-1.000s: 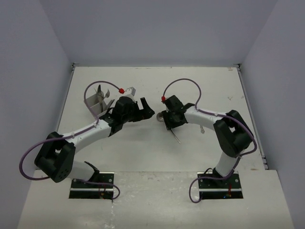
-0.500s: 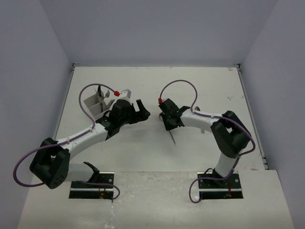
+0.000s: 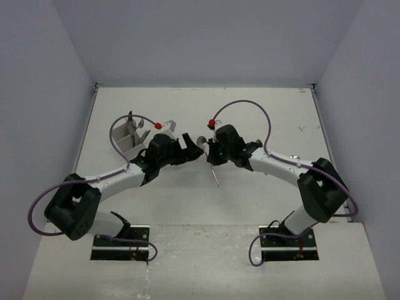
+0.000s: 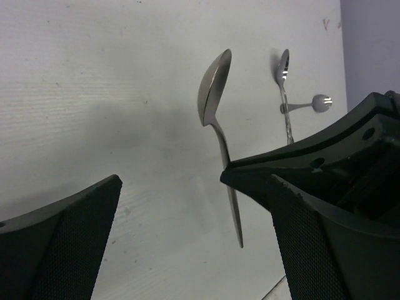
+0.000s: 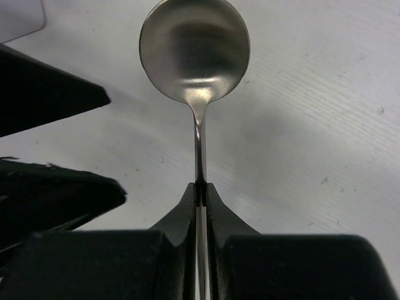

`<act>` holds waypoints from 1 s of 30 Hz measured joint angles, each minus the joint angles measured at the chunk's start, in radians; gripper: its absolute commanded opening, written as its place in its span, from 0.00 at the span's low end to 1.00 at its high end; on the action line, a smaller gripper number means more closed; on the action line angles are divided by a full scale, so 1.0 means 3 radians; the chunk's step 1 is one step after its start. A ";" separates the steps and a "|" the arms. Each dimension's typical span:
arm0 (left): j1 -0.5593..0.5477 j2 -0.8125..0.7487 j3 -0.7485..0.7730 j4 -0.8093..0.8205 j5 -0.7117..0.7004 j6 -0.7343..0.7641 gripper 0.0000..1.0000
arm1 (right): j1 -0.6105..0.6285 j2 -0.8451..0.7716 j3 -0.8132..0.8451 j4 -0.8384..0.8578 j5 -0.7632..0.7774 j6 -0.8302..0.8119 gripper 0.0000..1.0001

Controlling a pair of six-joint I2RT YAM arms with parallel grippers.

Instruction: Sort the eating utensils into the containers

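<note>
My right gripper (image 5: pixel 200 189) is shut on the handle of a shiny silver spoon (image 5: pixel 194 50), which it holds off the table with the round bowl pointing away. In the top view the spoon (image 3: pixel 216 180) hangs from that gripper (image 3: pixel 211 159) at mid-table. My left gripper (image 3: pixel 192 148) stands open right beside it. From the left wrist view the spoon (image 4: pixel 214 87) is just ahead of the open gripper (image 4: pixel 194 250), with nothing between the fingers. The light grey cutlery holder (image 3: pixel 125 140) stands at the left with several utensils upright in it.
Two more spoons (image 4: pixel 283 69) (image 4: pixel 320 102) lie crossed on the white table beyond the held one, largely hidden under the right arm in the top view. The left gripper's dark fingers (image 5: pixel 56 100) fill the left of the right wrist view. Purple-grey walls enclose the table.
The right gripper has shut on the spoon, lifted it and carried it left toward the left gripper. The left arm has shifted a little and its gripper stays open.
</note>
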 measured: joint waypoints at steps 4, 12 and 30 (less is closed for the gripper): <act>-0.0020 0.0137 -0.0006 0.0239 0.0022 -0.0134 1.00 | 0.0003 -0.0015 -0.0027 0.0122 -0.0247 0.0029 0.00; -0.0074 0.0477 0.0033 0.0446 -0.0083 -0.0332 0.77 | 0.0028 -0.0094 -0.0032 0.0178 -0.0385 0.0098 0.00; -0.0072 0.0867 0.0304 0.0768 0.0191 -0.0189 0.00 | 0.0189 -0.0014 0.0235 -0.0113 -0.0113 0.0201 0.79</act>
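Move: The spoon neck, just under the bowl and held out by the right fingers, is some 7 cm to the left hand's right, about 2 cm ahead and 2 cm below; the cutlery container stands roughly 23 cm left of the left hand, 4 cm ahead and 6 cm lower. The open left gripper is some 9 cm left of the right hand, level fore and aft, 3 cm higher. Two crossed spoons lie about 25 cm right of the right hand, 2 cm back and 8 cm below. The left fingers close on the spoon around its neck, just below the bowl, after that hand goes about 5 cm right and 3 cm forward, dipping some 3.5 cm and then rising 2 cm. The right hand, still pinching the handle, brings the spoon about 3 cm left and 2.5 cm up to meet them, and only at the very end opens about halfway to let go. ##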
